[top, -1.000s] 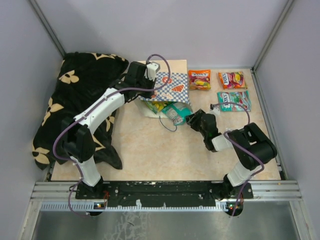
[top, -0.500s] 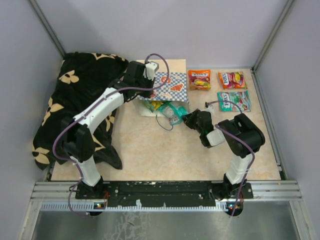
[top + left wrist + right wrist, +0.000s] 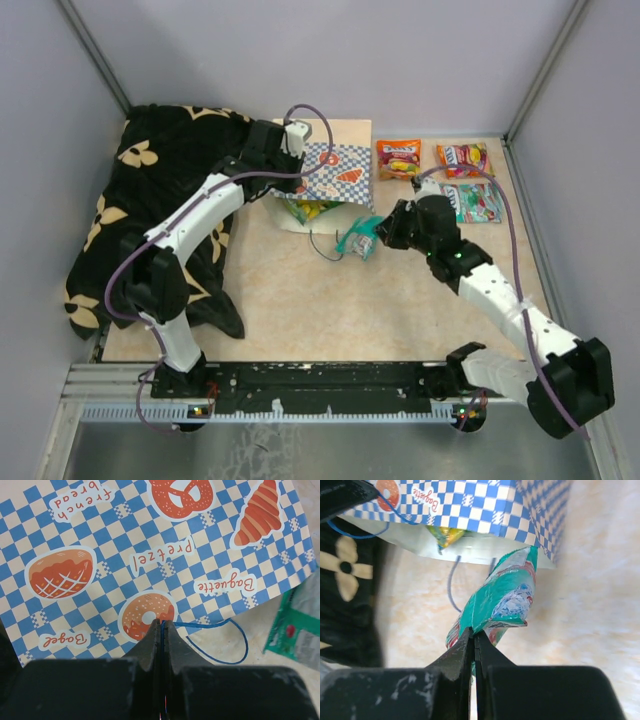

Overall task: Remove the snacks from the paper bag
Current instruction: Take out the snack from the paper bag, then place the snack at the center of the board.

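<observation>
The paper bag (image 3: 335, 178) lies on its side, its blue-checked face (image 3: 150, 545) up and its mouth toward the near side. My left gripper (image 3: 162, 625) is shut on the bag's thin blue cord handle (image 3: 235, 630). A teal snack packet (image 3: 358, 240) hangs just outside the mouth, pinched at its edge by my shut right gripper (image 3: 473, 634); the right wrist view shows it bent, the teal packet (image 3: 502, 597). A yellow-green snack (image 3: 312, 211) shows inside the mouth. Three more snacks lie at the back right: orange (image 3: 398, 160), red (image 3: 464, 160) and teal (image 3: 478, 203).
A black cloth with cream flowers (image 3: 150, 200) covers the left side, under my left arm. Metal frame posts and grey walls close in the back and sides. A loose loop of blue cord (image 3: 325, 248) lies on the beige tabletop in front of the bag.
My right gripper closed on the teal packet at the bag's mouth and drew it out, its arm stretching out to the right. The left gripper kept holding the handle.
</observation>
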You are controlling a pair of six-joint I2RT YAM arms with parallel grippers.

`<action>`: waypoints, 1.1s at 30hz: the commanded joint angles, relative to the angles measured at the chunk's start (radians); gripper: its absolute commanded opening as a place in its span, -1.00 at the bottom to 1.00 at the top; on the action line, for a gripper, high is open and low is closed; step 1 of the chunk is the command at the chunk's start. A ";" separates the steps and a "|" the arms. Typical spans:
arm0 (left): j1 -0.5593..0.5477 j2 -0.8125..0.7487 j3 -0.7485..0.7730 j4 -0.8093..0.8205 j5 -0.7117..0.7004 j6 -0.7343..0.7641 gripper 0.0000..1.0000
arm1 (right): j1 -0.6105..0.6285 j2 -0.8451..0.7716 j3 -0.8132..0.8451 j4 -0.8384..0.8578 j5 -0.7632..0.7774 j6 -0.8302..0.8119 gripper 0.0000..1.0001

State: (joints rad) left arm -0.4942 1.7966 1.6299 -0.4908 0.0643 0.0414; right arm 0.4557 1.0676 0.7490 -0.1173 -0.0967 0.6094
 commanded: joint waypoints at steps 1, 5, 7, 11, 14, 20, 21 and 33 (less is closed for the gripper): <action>0.019 -0.023 -0.002 0.038 -0.003 0.000 -1.00 | 0.001 0.008 0.243 -0.529 0.171 -0.332 -1.00; 0.031 -0.019 -0.005 0.030 -0.007 0.001 -1.00 | 0.002 0.094 0.416 -0.663 0.444 -0.412 -1.00; 0.036 -0.028 -0.009 0.019 -0.017 0.007 -1.00 | 0.002 0.143 0.500 -0.679 0.581 -0.483 -1.00; 0.051 -0.049 -0.031 0.033 -0.016 0.005 -1.00 | 0.002 0.215 0.534 -0.479 0.733 -0.790 -1.00; 0.055 -0.044 -0.030 0.032 -0.002 -0.001 -1.00 | 0.003 0.284 0.502 -0.264 0.761 -1.069 -1.00; 0.056 -0.026 -0.028 0.032 -0.002 -0.011 -1.00 | 0.013 0.372 0.316 0.200 0.689 -1.338 -1.00; 0.056 -0.023 -0.028 0.030 -0.001 -0.010 -1.00 | 0.019 0.396 0.285 0.246 0.687 -1.363 -1.00; 0.063 -0.017 -0.033 0.029 -0.005 -0.017 -1.00 | 0.209 0.480 -0.240 1.047 0.730 -1.760 -1.00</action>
State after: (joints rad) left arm -0.4419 1.7939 1.6016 -0.4778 0.0631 0.0330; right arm 0.5945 1.6093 0.5915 0.5682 0.6548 -1.0267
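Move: The right hand already grips the teal snack pack just outside the paper bag's mouth; the free spot it heads for lies about 14 cm ahead, 9 cm to its right and 17 cm below. Beyond that spot is the orange snack pack, 26 cm ahead and 6 cm right of the hand; the flat teal pack lies 16 cm ahead and 22 cm right. From the left hand the free spot is some 25 cm right, level fore-and-aft, and 18 cm below. Keeping its shut grip on the teal snack pack, the right hand swings away to the right from the paper bag's mouth, rising slightly, then arcs forward round towards the free spot short of the orange pack and sinks some 14 cm from its highest point, drawing back a little at the end. Along the way it rolls about 100 degrees, left side going down, so that the fingers come to point nearly straight forward, while the left hand, still shut on the paper bag's blue handle, eases about 2.5 cm left. ##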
